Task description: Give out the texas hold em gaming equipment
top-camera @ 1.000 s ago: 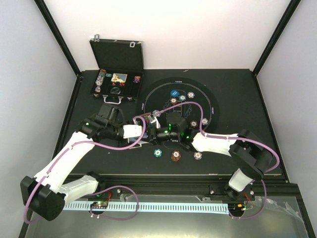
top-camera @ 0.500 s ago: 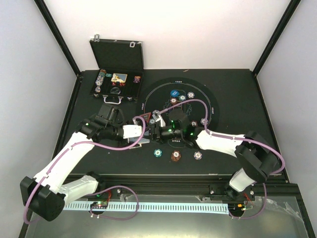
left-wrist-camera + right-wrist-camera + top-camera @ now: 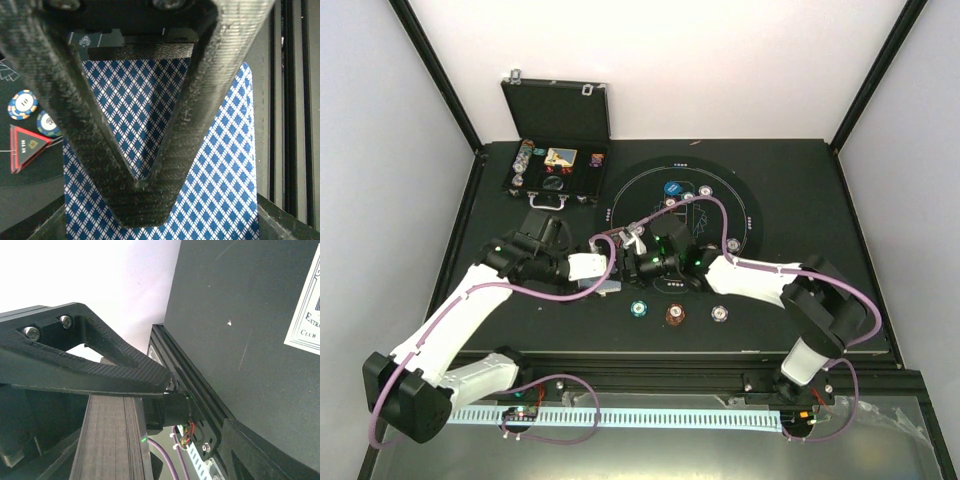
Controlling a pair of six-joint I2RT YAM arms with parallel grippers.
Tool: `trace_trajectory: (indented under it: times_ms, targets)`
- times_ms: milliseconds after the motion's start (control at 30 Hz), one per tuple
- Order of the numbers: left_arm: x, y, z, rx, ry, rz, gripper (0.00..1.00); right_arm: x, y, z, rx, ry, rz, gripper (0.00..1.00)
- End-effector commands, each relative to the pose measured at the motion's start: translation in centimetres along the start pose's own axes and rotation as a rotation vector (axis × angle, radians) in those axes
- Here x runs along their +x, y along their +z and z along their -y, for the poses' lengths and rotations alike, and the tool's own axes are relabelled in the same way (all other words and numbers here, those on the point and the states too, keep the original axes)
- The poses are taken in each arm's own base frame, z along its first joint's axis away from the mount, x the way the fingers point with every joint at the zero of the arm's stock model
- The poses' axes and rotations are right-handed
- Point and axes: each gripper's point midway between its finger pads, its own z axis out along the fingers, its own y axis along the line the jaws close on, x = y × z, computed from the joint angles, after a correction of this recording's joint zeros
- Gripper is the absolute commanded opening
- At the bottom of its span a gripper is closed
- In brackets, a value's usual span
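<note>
My left gripper is shut on a deck of blue-backed playing cards, and one V-shaped finger lies over the top card. From above, the left gripper meets my right gripper at the mat's left edge. The right gripper is open, its upper finger lying along the deck's edge. A red triangle marker and two chips lie left of the deck. Teal, red-brown and white chips sit near the front.
The open black case with chips stands at the back left. The round black mat carries a blue disc and more chips. A white-faced card lies on the dark surface. Purple cables loop over both wrists.
The right gripper's jaws have opened beside the deck, and its wrist has shifted slightly left and back. The left gripper keeps its hold on the cards.
</note>
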Motion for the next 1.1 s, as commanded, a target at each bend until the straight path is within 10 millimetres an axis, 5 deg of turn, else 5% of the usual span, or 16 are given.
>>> trace_trajectory:
  times_ms: [0,333,700,1067]
  targets:
    - [-0.4,-0.3,0.1,0.021,-0.020,-0.002,0.03,0.0,0.5,0.4,-0.003,-0.005,-0.029,0.66]
    - [0.5,-0.2,-0.2,0.015,-0.051,-0.014,0.01,-0.5,-2.2,2.0,0.038,0.007,0.022,0.62]
    - [1.2,0.2,-0.5,0.008,-0.069,-0.021,0.02,-0.5,-3.7,0.8,0.047,-0.020,0.058,0.49]
    - [2.3,0.9,-0.5,0.007,-0.090,-0.042,0.02,-1.1,-5.5,-0.3,0.073,-0.050,0.099,0.16]
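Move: The deck is already in the left hand's grip, its middle some 3 cm to the right of that hand point and about level with it. From the right hand, the deck's middle lies about 1 cm to the left, between its open fingers. From the right hand, the card box lies on the table 4 cm back, 5 cm left; the all-in triangle 10 cm ahead; the teal chips 8 cm back and 7 cm right; all roughly 12 cm below. With one finger on the deck's patterned back, the right hand dips slightly, then drags rightward off the deck about 4 cm, rising some 2 cm from the dip and closing its fingers from wide to nearly shut around the card it draws along. The left hand keeps its grip while sinking about 2.5 cm and easing slightly left. ##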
